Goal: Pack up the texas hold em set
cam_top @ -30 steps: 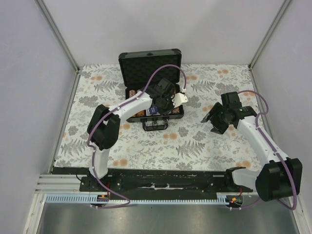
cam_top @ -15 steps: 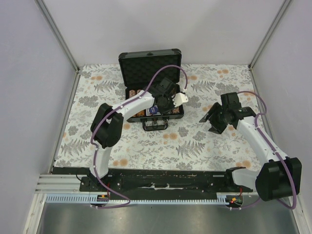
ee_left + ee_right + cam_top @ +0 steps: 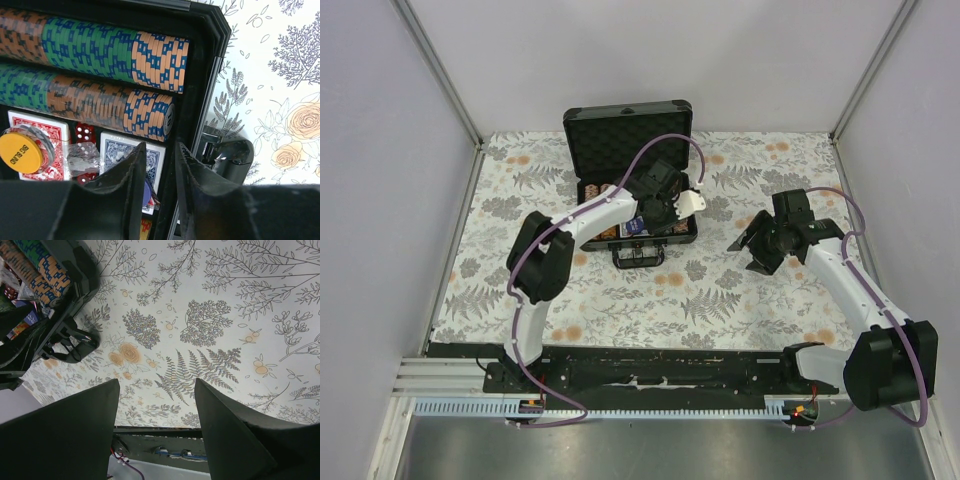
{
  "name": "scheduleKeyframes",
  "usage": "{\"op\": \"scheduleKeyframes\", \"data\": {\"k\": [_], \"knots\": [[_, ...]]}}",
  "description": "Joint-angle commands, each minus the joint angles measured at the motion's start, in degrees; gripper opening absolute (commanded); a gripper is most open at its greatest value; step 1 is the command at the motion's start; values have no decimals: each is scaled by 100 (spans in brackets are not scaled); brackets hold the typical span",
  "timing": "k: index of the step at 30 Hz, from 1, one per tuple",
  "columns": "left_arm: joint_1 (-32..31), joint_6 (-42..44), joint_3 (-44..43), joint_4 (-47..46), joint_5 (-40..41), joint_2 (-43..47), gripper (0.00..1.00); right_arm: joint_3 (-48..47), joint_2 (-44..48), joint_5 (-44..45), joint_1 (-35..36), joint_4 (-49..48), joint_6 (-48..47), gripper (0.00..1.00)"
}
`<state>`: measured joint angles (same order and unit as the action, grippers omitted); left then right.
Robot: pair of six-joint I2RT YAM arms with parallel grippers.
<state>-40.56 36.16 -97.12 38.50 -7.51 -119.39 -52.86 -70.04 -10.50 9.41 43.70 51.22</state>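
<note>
The texas hold em set's dark case (image 3: 628, 135) lies open at the back of the table with its lid upright. In the left wrist view, rows of green, orange and blue poker chips (image 3: 100, 50) fill its top. Below them lie a red deck (image 3: 55, 131), red dice (image 3: 84, 132), a blue deck (image 3: 117, 150) and a yellow "BIG BLIND" button (image 3: 20, 150). My left gripper (image 3: 160, 150) hangs over the case's front edge (image 3: 642, 222), narrowly open, with nothing between its fingers. A small blue-purple piece shows under its left finger. My right gripper (image 3: 156, 382) is wide open and empty above the cloth (image 3: 748, 248), right of the case.
The case's black handle (image 3: 227, 157) sticks out over the floral cloth (image 3: 720, 300) at its front (image 3: 638, 255). White walls and metal posts ring the table. The arm bases and a black rail (image 3: 650, 370) line the near edge.
My left gripper's jaws have parted from shut to a narrow gap over the case's front edge. Its elbow shifted slightly right. The right arm has barely moved.
</note>
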Motion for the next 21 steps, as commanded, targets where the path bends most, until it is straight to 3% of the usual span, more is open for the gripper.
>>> {"op": "scheduleKeyframes", "data": {"k": [1, 4, 7, 12, 14, 16, 19, 21], "knots": [[74, -21, 70, -430, -137, 776, 39, -40, 34, -13, -1, -152, 20, 70], [153, -205, 359, -886, -181, 1338, 41, -189, 26, -5, -1, -143, -51, 71], [276, -644, 781, -1641, 301, 1892, 41, -408, -1, 22, -9, -178, -139, 71], [811, -1943, 1230, -2601, 987, 2648, 45, -1058, -308, -92, -1, -406, -341, 72], [1049, -2401, 1353, -2882, 1337, 2859, 52, -1287, -431, -171, -1, -459, -367, 72], [1224, -2832, 1406, -3076, 1795, 3009, 69, -1437, -510, -241, -1, -503, -385, 72], [1611, -3482, 1301, -3112, 1849, 3089, 84, -1508, -546, -268, -1, -547, -385, 72], [1875, -3913, 1240, -3112, 1832, 3063, 87, -1447, -502, -303, -1, -573, -376, 72]]}}
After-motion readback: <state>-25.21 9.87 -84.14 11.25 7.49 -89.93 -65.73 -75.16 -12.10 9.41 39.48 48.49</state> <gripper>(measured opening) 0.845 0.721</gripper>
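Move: The raised lid of the case has its middle about 19 cm ahead of the left hand, 6 cm to its left and some 8 cm higher. Close under that hand lie the front card deck, roughly 2 cm ahead and 4 cm left, with the small blind button on it, and the inner right-hand chip column about 5 cm ahead and 2 cm right. From the right hand the lid is roughly 30 cm ahead, 27 cm left and 3 cm up. Lift the left gripper clear of the card deck, straight up at first and then also left and forward, rising about 23 cm towards the lid's upper left corner. Swing its fingers up from the case to face forward and right, turning the hand counter-clockwise, and spread them wide. After a short wait, raise the open right gripper some 6 cm while reaching as far forward. ##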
